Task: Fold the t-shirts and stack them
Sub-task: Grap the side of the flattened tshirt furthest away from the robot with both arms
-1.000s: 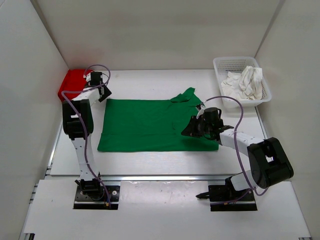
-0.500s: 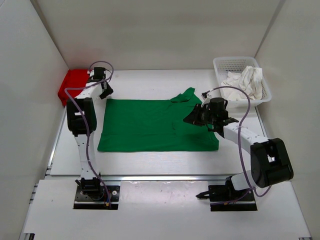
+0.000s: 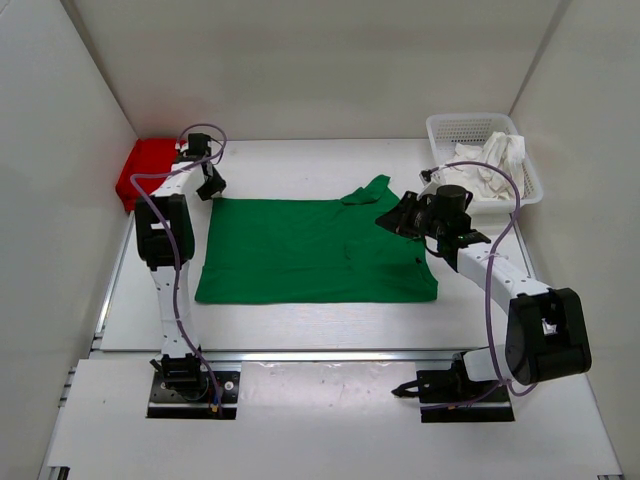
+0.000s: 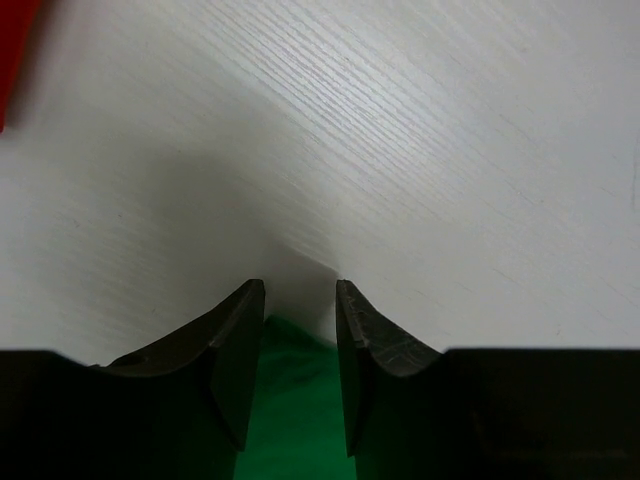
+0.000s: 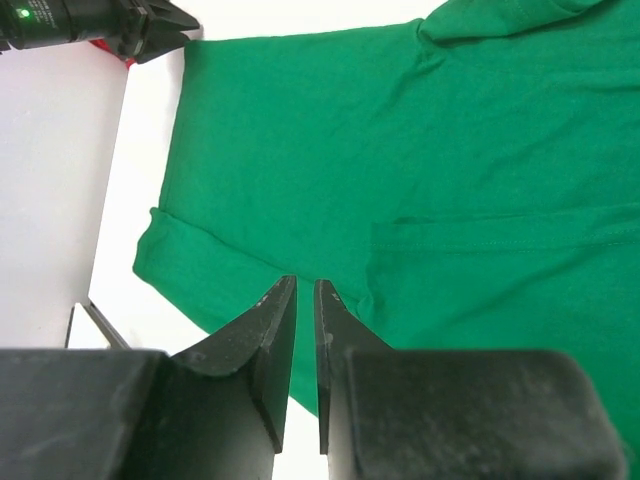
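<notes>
The green t-shirt [image 3: 310, 250] lies spread flat across the middle of the table. My left gripper [image 3: 211, 188] is at its far left corner, open. In the left wrist view that green corner [image 4: 298, 410] sits between the fingers of my left gripper [image 4: 300, 290]. My right gripper [image 3: 390, 218] hovers over the shirt's right side near the sleeve [image 3: 370, 192], its jaws a narrow slit apart with nothing between them. Green cloth [image 5: 400, 150] fills the right wrist view beyond the right gripper [image 5: 305, 283]. The red t-shirt [image 3: 145, 165] lies folded at the far left. The white t-shirt [image 3: 495, 162] is bunched in the basket.
A white mesh basket [image 3: 470, 120] stands at the back right corner. White walls close the table on three sides. My left gripper [image 5: 170, 30] shows at the top left of the right wrist view. A red sliver [image 4: 12, 50] edges the left wrist view.
My right gripper has lifted off the shirt's near right part and moved back and right, toward the sleeve. My left gripper has stayed at the green shirt's far left corner.
</notes>
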### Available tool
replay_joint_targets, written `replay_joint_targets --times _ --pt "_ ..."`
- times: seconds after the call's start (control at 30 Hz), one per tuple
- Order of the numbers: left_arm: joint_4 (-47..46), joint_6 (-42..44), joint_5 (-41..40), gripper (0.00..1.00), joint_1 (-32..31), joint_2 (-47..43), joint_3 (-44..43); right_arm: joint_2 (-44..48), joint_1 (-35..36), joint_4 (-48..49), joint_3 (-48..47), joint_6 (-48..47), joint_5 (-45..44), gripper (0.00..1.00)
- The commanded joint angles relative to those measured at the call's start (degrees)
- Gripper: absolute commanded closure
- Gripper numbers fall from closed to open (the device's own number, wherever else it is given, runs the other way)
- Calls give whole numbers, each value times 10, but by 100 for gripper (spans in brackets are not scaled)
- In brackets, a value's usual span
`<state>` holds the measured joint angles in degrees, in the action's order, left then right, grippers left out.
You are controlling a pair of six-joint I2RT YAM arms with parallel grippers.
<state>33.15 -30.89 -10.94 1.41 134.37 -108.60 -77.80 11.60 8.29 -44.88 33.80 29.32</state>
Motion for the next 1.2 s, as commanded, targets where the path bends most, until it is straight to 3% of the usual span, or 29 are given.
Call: replay_joint_targets --times 0.0,0.37,0.63,0.73,0.93,1.1,1.17 --pt "0 -4 13 55 4 -26 29 5 2 30 -15 5 10 88" --pt "-12 -8 3 64 -7 -43 61 -30 -11 51 -35 11 4 88" --pt "-9 -6 0 86 -23 -43 55 -167 -32 55 -119 -3 -51 84" --pt "-13 -1 0 100 -18 -46 61 -218 -52 52 -157 -9 -93 72" --pt "-29 1 8 100 -25 -68 86 -358 -60 -25 -324 -63 -163 58" --pt "-64 -8 27 100 -28 -93 123 -453 -59 -83 -465 -84 -197 55" --pt "-69 -8 31 100 -28 -99 123 -503 -50 -164 -546 -101 -233 54"
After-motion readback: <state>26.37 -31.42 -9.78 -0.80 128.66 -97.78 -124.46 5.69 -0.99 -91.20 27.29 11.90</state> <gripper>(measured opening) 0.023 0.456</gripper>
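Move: Far out, my left hand hovers just over the table, with the green t-shirt's far left corner only about 2 cm back of it and 1 cm below. The folded red shirt lies 15 cm to its left, 5 cm farther out. The tip of the green shirt's far right sleeve is some 24 cm ahead of my right hand, 5 cm to its right and 16 cm below; the basket's middle lies 27 cm ahead of that hand, 31 cm right. I shut my half-open left fingers completely on the far left corner of the green shirt, sliding about 2 cm right and then easing back a little. Meanwhile my right hand reaches some 21 cm forward, sinking about 9 cm and veering 7 cm right towards the far right sleeve tip, its nearly shut fingers opening to almost half and the wrist turning clockwise; it stops short of touching. ##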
